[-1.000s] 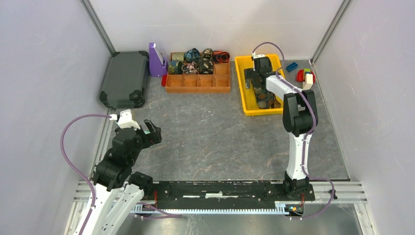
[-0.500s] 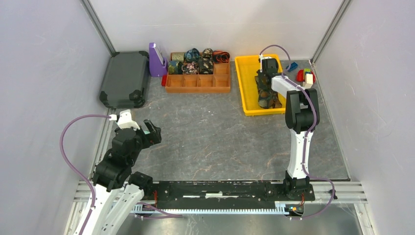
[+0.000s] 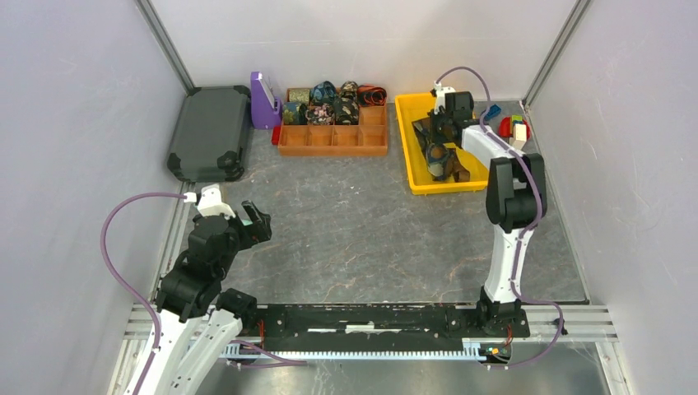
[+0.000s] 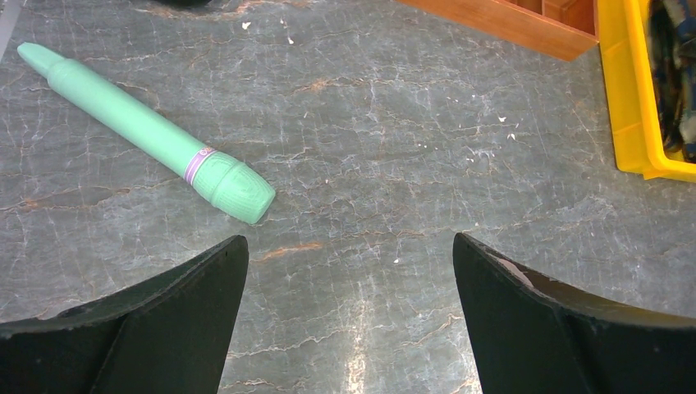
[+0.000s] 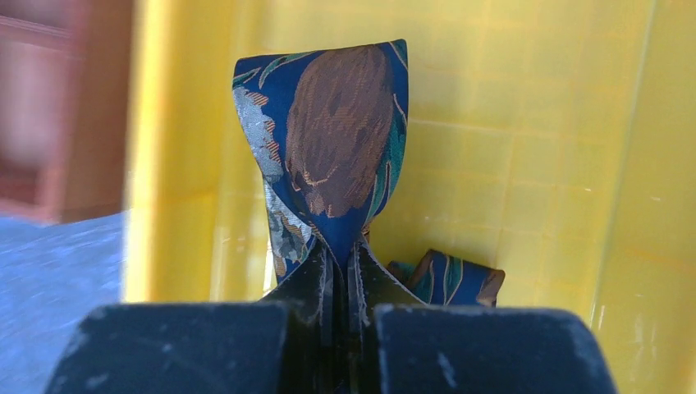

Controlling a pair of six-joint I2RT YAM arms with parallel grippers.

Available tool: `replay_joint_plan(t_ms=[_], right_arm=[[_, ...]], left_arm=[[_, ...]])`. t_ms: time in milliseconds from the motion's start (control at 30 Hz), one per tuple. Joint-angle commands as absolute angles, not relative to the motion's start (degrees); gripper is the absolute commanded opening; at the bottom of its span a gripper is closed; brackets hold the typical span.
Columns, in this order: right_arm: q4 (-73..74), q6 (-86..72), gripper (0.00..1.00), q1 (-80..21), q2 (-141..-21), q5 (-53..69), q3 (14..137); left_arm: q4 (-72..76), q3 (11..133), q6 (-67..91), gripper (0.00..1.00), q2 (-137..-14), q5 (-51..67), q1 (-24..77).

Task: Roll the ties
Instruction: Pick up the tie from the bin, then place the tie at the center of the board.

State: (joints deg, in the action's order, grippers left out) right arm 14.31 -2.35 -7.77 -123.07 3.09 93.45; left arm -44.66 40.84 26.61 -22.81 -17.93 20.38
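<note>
One loose tie (image 3: 444, 160) lies heaped in the yellow tray (image 3: 409, 148) at the back right. My right gripper (image 3: 438, 132) reaches into the tray's far half. In the right wrist view its jaws are pressed together, and this right gripper (image 5: 345, 263) is shut on a fold of a blue tie (image 5: 336, 139) with a brown leaf print that stands up above the fingertips. Another bit of blue tie (image 5: 447, 279) lies behind it. Rolled ties (image 3: 329, 103) fill the back row of the wooden organiser (image 3: 333, 141). My left gripper (image 3: 257, 222) hovers open over bare table, the left gripper (image 4: 349, 271) holding nothing.
A teal-green tapered stick (image 4: 156, 139) lies on the table ahead and left of the left gripper. A dark grey case (image 3: 210, 132) sits at the back left, with a purple holder (image 3: 263, 100) beside the organiser. Coloured toy blocks (image 3: 512, 125) lie right of the yellow tray.
The right gripper has gone from open to shut on the blue tie and shifted toward the tray's far right. The left arm has not moved.
</note>
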Motion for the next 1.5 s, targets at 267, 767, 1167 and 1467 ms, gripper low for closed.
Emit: replay_joint_plan(t_ms=[267, 767, 1167, 1467], right_arm=[[4.89, -8.55, 0.00, -10.61, -98.85, 27.66, 92.34], [7.70, -11.78, 0.00, -28.75, -86.11, 18.72, 104.15], [14.73, -16.18, 0.00, -55.61, -80.87, -27.42, 106.66], [14.05, -34.82, 0.00, -72.94, -75.03, -55.07, 86.89]], left_arm=[[-42.76, 40.62, 23.77, 1.00, -22.26, -18.50, 20.21], [-42.88, 40.68, 23.97, 1.00, -22.41, -18.77, 20.09], [-42.97, 40.64, 24.17, 0.96, -23.55, -18.91, 19.99], [-43.08, 40.62, 24.30, 0.96, -23.40, -19.25, 20.04]])
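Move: The right fingers already pinch the patterned tie inside the yellow bin; the tie's bulk lies about 3 cm back, 2 cm right and 3 cm below. The open middle of the table is some 20 cm back and 22 cm left, about 5 cm lower, and the orange organizer's middle about 27 cm left and 6 cm ahead, 3 cm lower. From the left hand the tie is roughly 30 cm ahead, 50 cm right and 15 cm below. Still pinching the tie, the right hand lifts it some 40 cm from the bin, sweeping back and left. ##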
